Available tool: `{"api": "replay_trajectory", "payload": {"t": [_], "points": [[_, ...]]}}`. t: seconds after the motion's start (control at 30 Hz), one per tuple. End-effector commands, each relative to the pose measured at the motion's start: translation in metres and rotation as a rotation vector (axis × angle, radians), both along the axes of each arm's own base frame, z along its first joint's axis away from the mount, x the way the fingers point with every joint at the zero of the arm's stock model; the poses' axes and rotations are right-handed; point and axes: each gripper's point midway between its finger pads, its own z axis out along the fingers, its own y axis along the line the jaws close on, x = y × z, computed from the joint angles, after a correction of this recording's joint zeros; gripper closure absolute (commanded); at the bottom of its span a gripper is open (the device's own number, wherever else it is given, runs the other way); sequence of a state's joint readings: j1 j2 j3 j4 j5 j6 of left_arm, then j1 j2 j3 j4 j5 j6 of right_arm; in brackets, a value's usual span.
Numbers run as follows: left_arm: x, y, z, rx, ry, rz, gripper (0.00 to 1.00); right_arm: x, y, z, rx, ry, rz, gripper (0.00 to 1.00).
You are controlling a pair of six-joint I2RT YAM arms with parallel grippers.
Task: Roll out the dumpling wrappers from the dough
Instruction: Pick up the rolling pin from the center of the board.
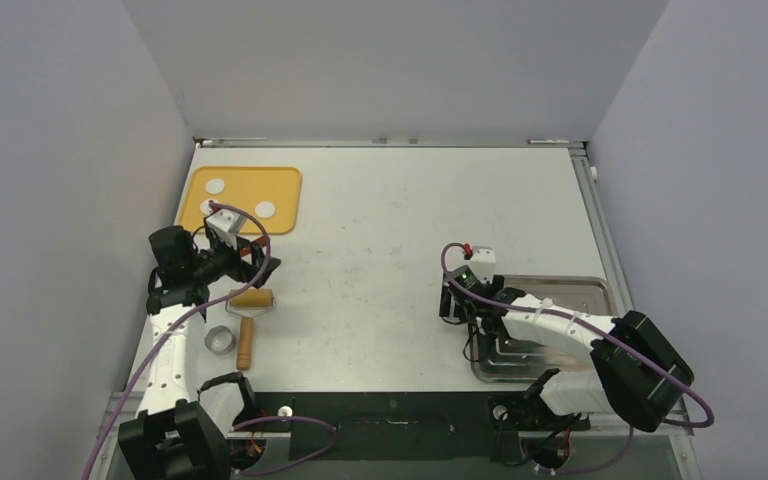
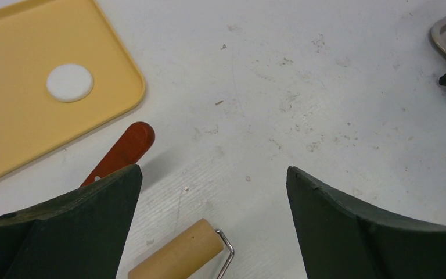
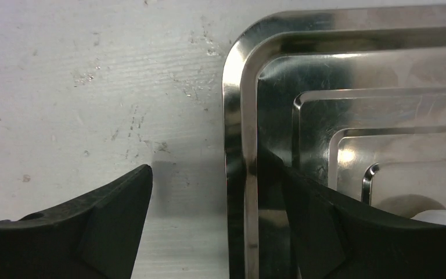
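Observation:
Three small white rounds of dough [image 1: 215, 185] lie on a yellow tray [image 1: 285, 180] at the back left; the left wrist view shows one dough piece [image 2: 69, 82]. A wooden roller [image 1: 250, 297] with a wooden handle lies on the table in front of that tray. My left gripper [image 1: 260, 268] hovers open well above the table, nothing between its fingers [image 2: 93, 221]. My right gripper [image 1: 452, 305] is open at the left rim of a steel tray [image 3: 235, 116], the rim running between its jaws. Dumpling wrappers are out of view.
A small shiny metal ring [image 1: 219, 340] sits left of the roller handle. A reddish-brown handle [image 2: 122, 151] lies between the yellow tray [image 2: 11, 116] and the roller. The steel tray [image 1: 580, 290] occupies the near right. Walls close in the table on three sides.

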State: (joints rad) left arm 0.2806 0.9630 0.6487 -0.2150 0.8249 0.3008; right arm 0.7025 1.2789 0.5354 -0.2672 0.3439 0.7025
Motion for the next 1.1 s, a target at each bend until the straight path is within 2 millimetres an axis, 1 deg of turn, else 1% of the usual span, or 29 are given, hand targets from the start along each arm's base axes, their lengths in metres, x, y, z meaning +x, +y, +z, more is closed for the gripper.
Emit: {"api": "replay_trajectory", "payload": {"t": [0.0,0.03,0.07,0.1,0.13,0.2,0.27,0.3,0.37,0.47,0.53,0.57,0.6,0.63,0.67,0.7,0.77,0.83,0.93,1.0,1.07], "points": [[-0.02,-0.01,0.0,-0.003,0.064,-0.067,0.07,-0.002,-0.005,-0.01,-0.022,0.003,-0.078,0.24],[-0.02,-0.01,-0.001,-0.003,0.067,-0.066,0.08,-0.003,-0.004,-0.015,-0.025,0.019,-0.074,0.26],[-0.021,-0.01,-0.003,-0.003,0.071,-0.064,0.08,-0.004,-0.001,-0.021,-0.021,0.035,-0.067,0.31],[-0.021,-0.01,-0.005,-0.002,0.076,-0.062,0.08,-0.005,0.004,-0.026,-0.006,0.056,-0.05,0.38],[-0.022,-0.01,-0.006,0.002,0.077,-0.063,0.08,-0.007,0.011,-0.031,0.016,0.073,-0.03,0.45],[-0.024,-0.009,-0.009,0.017,0.08,-0.068,0.08,-0.01,0.025,-0.039,0.05,0.101,0.002,0.66],[-0.025,-0.007,-0.011,0.032,0.086,-0.066,0.08,-0.011,0.038,-0.043,0.051,0.109,0.025,0.88],[-0.025,-0.006,-0.012,0.039,0.087,-0.064,0.08,-0.007,0.048,-0.04,0.059,0.1,0.031,0.91],[-0.026,-0.005,-0.014,0.051,0.09,-0.068,0.08,-0.001,0.072,-0.037,0.08,0.089,0.05,0.92],[-0.031,-0.007,-0.016,0.082,0.087,-0.107,0.08,0.014,0.119,-0.032,0.119,0.068,0.084,0.92],[-0.037,-0.009,-0.019,0.115,0.088,-0.146,0.08,0.025,0.156,-0.025,0.168,0.043,0.1,0.92],[-0.041,-0.009,-0.022,0.138,0.093,-0.171,0.08,0.031,0.167,-0.019,0.177,0.019,0.085,0.92],[-0.045,-0.009,-0.025,0.173,0.089,-0.205,0.07,0.036,0.17,-0.011,0.163,-0.01,0.067,0.92],[-0.051,-0.009,-0.028,0.215,0.085,-0.244,0.07,0.041,0.169,-0.001,0.164,-0.048,0.049,0.92],[-0.056,-0.008,-0.031,0.256,0.084,-0.28,0.05,0.044,0.166,0.006,0.189,-0.068,0.038,0.92],[-0.061,-0.006,-0.035,0.305,0.075,-0.326,0.04,0.048,0.169,0.014,0.251,-0.08,0.04,0.92],[-0.075,-0.005,-0.043,0.403,0.059,-0.441,0.03,0.051,0.178,0.024,0.353,-0.067,0.055,0.92],[-0.094,-0.003,-0.055,0.504,0.043,-0.586,0.03,0.052,0.184,0.025,0.369,-0.047,0.07,0.92],[-0.131,0.003,-0.076,0.652,0.04,-0.83,0.04,0.051,0.197,0.016,0.389,-0.003,0.098,0.92],[-0.143,0.004,-0.082,0.703,0.016,-0.932,0.04,0.058,0.206,0.015,0.429,-0.001,0.103,0.92],[-0.15,0.002,-0.082,0.708,-0.003,-0.981,0.04,0.064,0.206,0.018,0.455,-0.005,0.094,0.92]]}}
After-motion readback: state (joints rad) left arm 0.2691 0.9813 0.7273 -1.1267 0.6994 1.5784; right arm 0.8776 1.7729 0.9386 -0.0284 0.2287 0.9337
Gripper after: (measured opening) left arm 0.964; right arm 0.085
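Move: The rolling pin's handle lies about 12 cm back and 5 cm left of the left hand, 17 cm below; the ring cutter is level with it and 5 cm farther left, the knife 5 cm ahead and 9 cm left of the hand. For the right hand, the metal tray's left rim sits about 1 cm ahead, 1 cm right and 1 cm below; the dough lies some 4 cm back and 9 cm right. Right hand pinches metal tray's rim, drags it some 18 cm left; open left sweeps back-down towards rolling pin. ##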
